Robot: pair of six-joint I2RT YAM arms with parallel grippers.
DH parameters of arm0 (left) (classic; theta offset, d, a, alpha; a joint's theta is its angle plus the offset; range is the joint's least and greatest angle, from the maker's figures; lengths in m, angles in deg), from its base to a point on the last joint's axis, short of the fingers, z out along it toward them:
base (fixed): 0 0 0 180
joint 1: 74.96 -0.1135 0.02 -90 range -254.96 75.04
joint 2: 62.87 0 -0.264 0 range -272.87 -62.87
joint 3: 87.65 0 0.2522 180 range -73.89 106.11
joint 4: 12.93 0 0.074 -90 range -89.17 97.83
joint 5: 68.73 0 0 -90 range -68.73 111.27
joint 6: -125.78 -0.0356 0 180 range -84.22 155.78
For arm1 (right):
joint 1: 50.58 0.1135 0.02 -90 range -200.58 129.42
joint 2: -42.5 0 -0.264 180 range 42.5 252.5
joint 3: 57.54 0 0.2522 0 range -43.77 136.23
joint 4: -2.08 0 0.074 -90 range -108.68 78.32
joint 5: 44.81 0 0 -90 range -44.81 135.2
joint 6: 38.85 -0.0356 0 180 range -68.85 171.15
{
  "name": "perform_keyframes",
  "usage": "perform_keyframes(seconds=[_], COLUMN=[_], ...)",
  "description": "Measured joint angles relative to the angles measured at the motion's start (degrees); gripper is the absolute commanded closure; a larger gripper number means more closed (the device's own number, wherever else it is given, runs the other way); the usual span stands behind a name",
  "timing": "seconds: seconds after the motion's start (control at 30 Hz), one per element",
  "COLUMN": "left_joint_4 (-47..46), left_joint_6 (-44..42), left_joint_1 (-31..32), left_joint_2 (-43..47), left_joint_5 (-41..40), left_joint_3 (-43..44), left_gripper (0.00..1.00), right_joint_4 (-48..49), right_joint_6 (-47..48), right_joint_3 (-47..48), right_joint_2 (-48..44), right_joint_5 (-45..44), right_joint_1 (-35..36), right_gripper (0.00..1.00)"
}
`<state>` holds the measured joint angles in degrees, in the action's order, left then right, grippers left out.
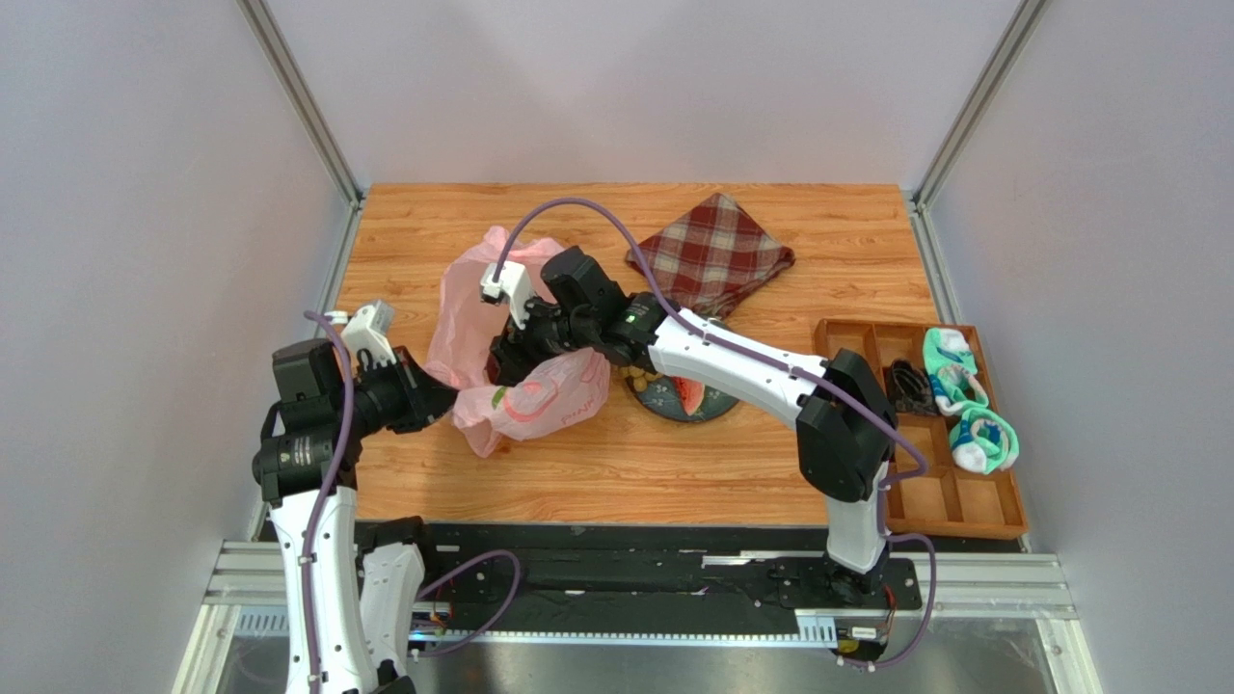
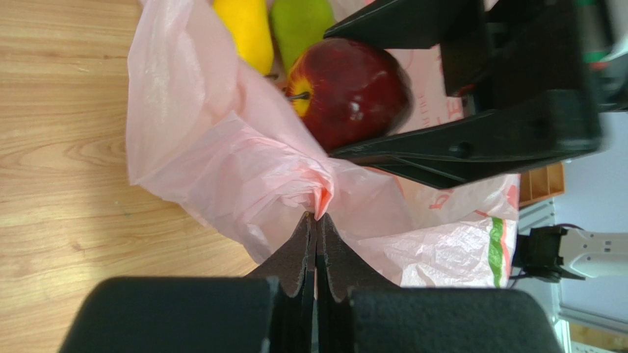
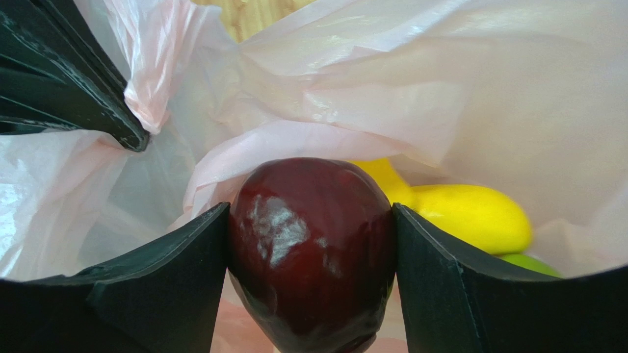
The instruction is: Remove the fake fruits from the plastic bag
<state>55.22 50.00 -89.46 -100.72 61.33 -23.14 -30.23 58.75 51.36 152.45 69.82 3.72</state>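
The pink plastic bag (image 1: 500,340) lies left of centre on the table, its mouth held wide. My left gripper (image 2: 318,218) is shut on a bunched fold of the plastic bag (image 2: 221,154). Inside the bag, my right gripper (image 3: 309,220) is shut on the dark red apple (image 3: 309,250), one jaw pressed to each side. The same apple (image 2: 352,92) shows in the left wrist view between the right gripper's black fingers (image 2: 472,140). Behind it lie a yellow fruit (image 3: 472,217) and a green fruit (image 3: 531,265). A pink-red slice (image 1: 691,393) rests on the dark plate (image 1: 681,412).
A red plaid cloth (image 1: 710,253) lies at the back of the table. At the right edge a wooden tray (image 1: 942,499) holds rolled teal socks (image 1: 968,405) and a dark item (image 1: 910,383).
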Motion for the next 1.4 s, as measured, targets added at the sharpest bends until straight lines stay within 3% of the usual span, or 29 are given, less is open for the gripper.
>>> perform_keyframes(seconds=[0.1, 0.2, 0.23, 0.33, 0.37, 0.43, 0.63, 0.9, 1.07, 1.27, 1.3, 1.4], left_joint_4=[-1.5, -1.2, -0.7, 1.6, 2.5, 4.2, 7.2, 7.1, 7.1, 7.5, 7.8, 8.3], left_joint_6=[1.8, 3.2, 3.5, 3.5, 3.5, 3.4, 3.3, 3.4, 3.4, 2.1, 1.7, 0.3], left_joint_1=[0.0, 0.0, 0.0, 0.3, 0.7, 1.5, 4.2, 4.4, 4.4, 4.0, 4.0, 4.0], left_joint_2=[-0.2, -0.8, -1.0, -1.3, -1.4, -1.6, -3.7, -6.1, -5.2, -3.8, -3.6, -2.9], left_joint_5=[2.6, 2.8, 2.0, -1.1, -2.4, -4.4, -8.3, -8.7, -8.4, -5.7, -4.8, -1.9], left_joint_3=[-1.3, -2.3, -2.3, -2.3, -2.3, -2.3, -2.3, -2.7, -2.8, -2.8, -2.7, -2.0], left_gripper=[1.00, 1.00, 1.00, 1.00, 1.00, 1.00, 1.00, 1.00, 1.00, 1.00, 1.00, 1.00], right_joint_4=[0.3, 1.3, 1.9, 3.4, 3.4, 3.8, 3.8, 2.1, 1.4, 1.7, 1.6, 0.4], right_joint_6=[1.8, 3.8, 4.6, 6.4, 6.4, 6.6, 4.6, 0.7, -1.4, -6.2, -6.3, -4.2], right_joint_3=[-2.9, -5.1, -5.6, -8.5, -9.8, -11.2, -11.2, -11.1, -10.9, -9.2, -8.7, -7.5], right_joint_2=[0.3, 2.4, 3.5, 6.3, 7.0, 7.6, 6.3, -0.4, 0.2, 3.7, 4.2, 4.5], right_joint_5=[-3.0, -7.5, -9.3, -14.3, -15.5, -18.0, -20.4, -15.8, -9.9, -11.1, -9.7, -5.0], right_joint_1=[0.0, 0.8, 1.2, 3.7, 4.9, 6.5, 7.1, 2.5, 1.7, 0.8, 0.5, 0.0], right_gripper=[0.82, 0.70, 0.55, 0.38, 0.27, 0.19, 0.18, 0.19, 0.20, 0.19, 0.01, 0.00])
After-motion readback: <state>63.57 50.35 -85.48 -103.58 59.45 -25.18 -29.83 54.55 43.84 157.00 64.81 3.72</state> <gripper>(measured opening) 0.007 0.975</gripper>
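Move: Right in the right hand's grip is the dark red apple, to be set down on the bag's floor, about 16 cm below and 2 cm to the right. In the bag the yellow mango lies some 10 cm ahead, 4 cm left and 14 cm below this hand, the green pear about 12 cm straight ahead and equally deep. From the left hand, closed on the bag's rim, that floor spot lies roughly 5 cm ahead, 9 cm right and 18 cm below. Lowering the held apple some 14 cm into the bag, the right hand tips its fingers down about 20 degrees and slackens them slightly, lifts some 6 cm, dips again and spreads them wide, letting go of the apple. The left hand keeps its pinch on the bag's rim, sinks about 5 cm while tilting downward, then partly rises as it draws back towards the base. ##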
